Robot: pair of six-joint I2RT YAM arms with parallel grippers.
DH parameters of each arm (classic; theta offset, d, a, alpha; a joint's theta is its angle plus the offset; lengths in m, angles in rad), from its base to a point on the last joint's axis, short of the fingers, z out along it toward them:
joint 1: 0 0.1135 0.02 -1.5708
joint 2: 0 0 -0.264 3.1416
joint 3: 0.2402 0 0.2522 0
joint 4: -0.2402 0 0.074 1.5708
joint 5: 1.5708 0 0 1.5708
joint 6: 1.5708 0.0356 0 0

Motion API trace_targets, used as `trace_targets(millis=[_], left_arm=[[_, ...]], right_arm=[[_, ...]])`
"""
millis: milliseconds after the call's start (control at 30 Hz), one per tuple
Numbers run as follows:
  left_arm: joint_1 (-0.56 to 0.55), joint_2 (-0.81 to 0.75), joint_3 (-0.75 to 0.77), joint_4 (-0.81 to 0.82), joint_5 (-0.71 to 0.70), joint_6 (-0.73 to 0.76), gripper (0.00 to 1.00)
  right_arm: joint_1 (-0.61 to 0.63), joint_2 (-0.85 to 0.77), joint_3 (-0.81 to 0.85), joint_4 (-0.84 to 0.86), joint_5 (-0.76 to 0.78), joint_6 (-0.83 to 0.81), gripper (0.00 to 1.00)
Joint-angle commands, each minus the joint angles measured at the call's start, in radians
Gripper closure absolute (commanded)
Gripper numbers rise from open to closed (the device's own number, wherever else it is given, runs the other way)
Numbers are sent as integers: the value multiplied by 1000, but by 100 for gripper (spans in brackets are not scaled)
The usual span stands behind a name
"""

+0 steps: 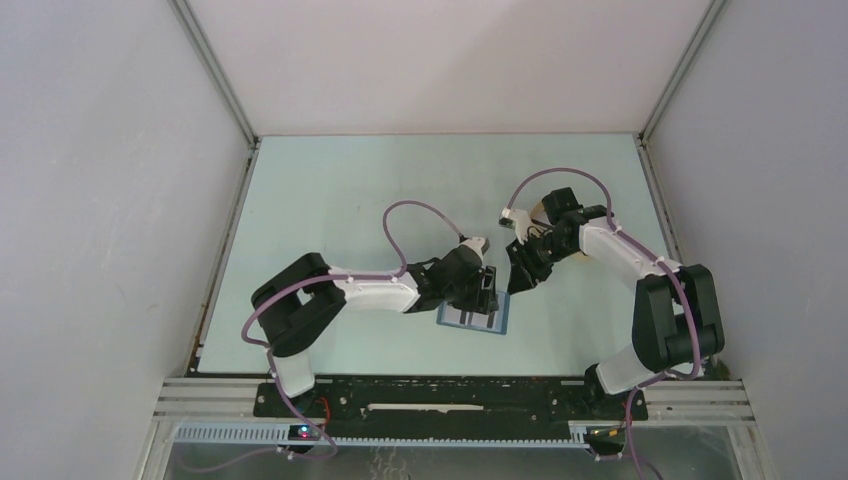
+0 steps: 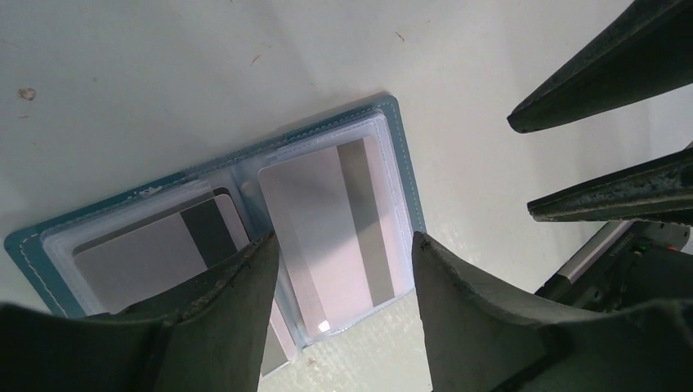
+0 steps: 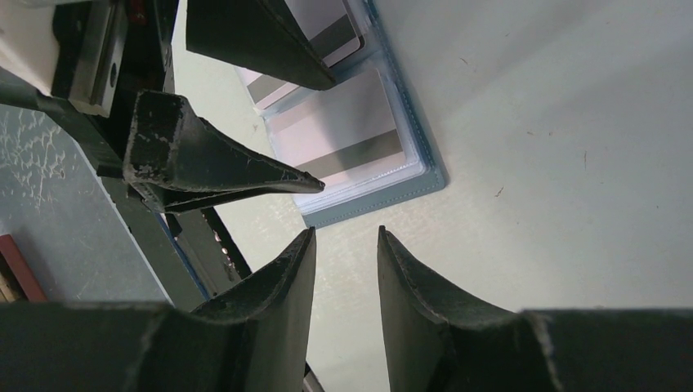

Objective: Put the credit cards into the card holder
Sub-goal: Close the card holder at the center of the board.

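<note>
The blue card holder (image 1: 476, 318) lies open on the table in front of the arms. In the left wrist view its blue edge (image 2: 404, 155) frames clear slots. A pale card with a grey stripe (image 2: 319, 220) sits in the right slot and a card with a dark stripe (image 2: 147, 257) in the left one. My left gripper (image 2: 345, 238) is open just above the right slot, holding nothing. My right gripper (image 3: 346, 233) is open a little and empty, just off the holder's edge (image 3: 392, 200). The striped card (image 3: 343, 122) also shows in the right wrist view.
A beige tray (image 1: 538, 212) shows partly behind the right arm. The two grippers (image 1: 487, 290) (image 1: 520, 275) are close together over the holder's right end. The right gripper's fingers (image 2: 605, 73) show in the left wrist view. White walls enclose the table.
</note>
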Motion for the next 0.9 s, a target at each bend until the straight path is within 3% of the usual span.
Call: trace_targets(millis=[0, 200, 433, 667, 867], left_arm=[[-13, -42, -25, 37, 36, -31, 35], [-13, -81, -65, 94, 42, -61, 35], [-10, -181, -109, 140, -49, -8, 33], [-10, -455, -320, 295, -174, 172, 34], [-10, -707, -542, 428, -305, 302, 31]], right_arm=[[-4, 7, 33, -5, 3, 13, 58], [-6, 16, 33, -6, 5, 17, 58], [-27, 3, 39, -21, -10, -5, 58], [-60, -54, 35, -48, -97, -113, 60], [-26, -226, -84, 57, -147, -268, 60]])
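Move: The open card holder lies flat under the left gripper. Its middle is about 2 cm back, 4 cm to the left and 2 cm below, with the card in its right half almost directly beneath, some 2 cm back and level sideways. From the right gripper, the holder's middle is roughly 12 cm left, 5 cm back and 7 cm down. The card tray stands about 13 cm ahead and 11 cm right of the right gripper. Draw the left gripper about 1 cm back with its fingertips on the holder's right half, then lift it clear, speeding up and swinging left over the holder's left half, to about 11 cm higher. Keep the fingers open and let them swing forward and up some 30 degrees. Late on, raise the right gripper slightly off to the holder's right. ##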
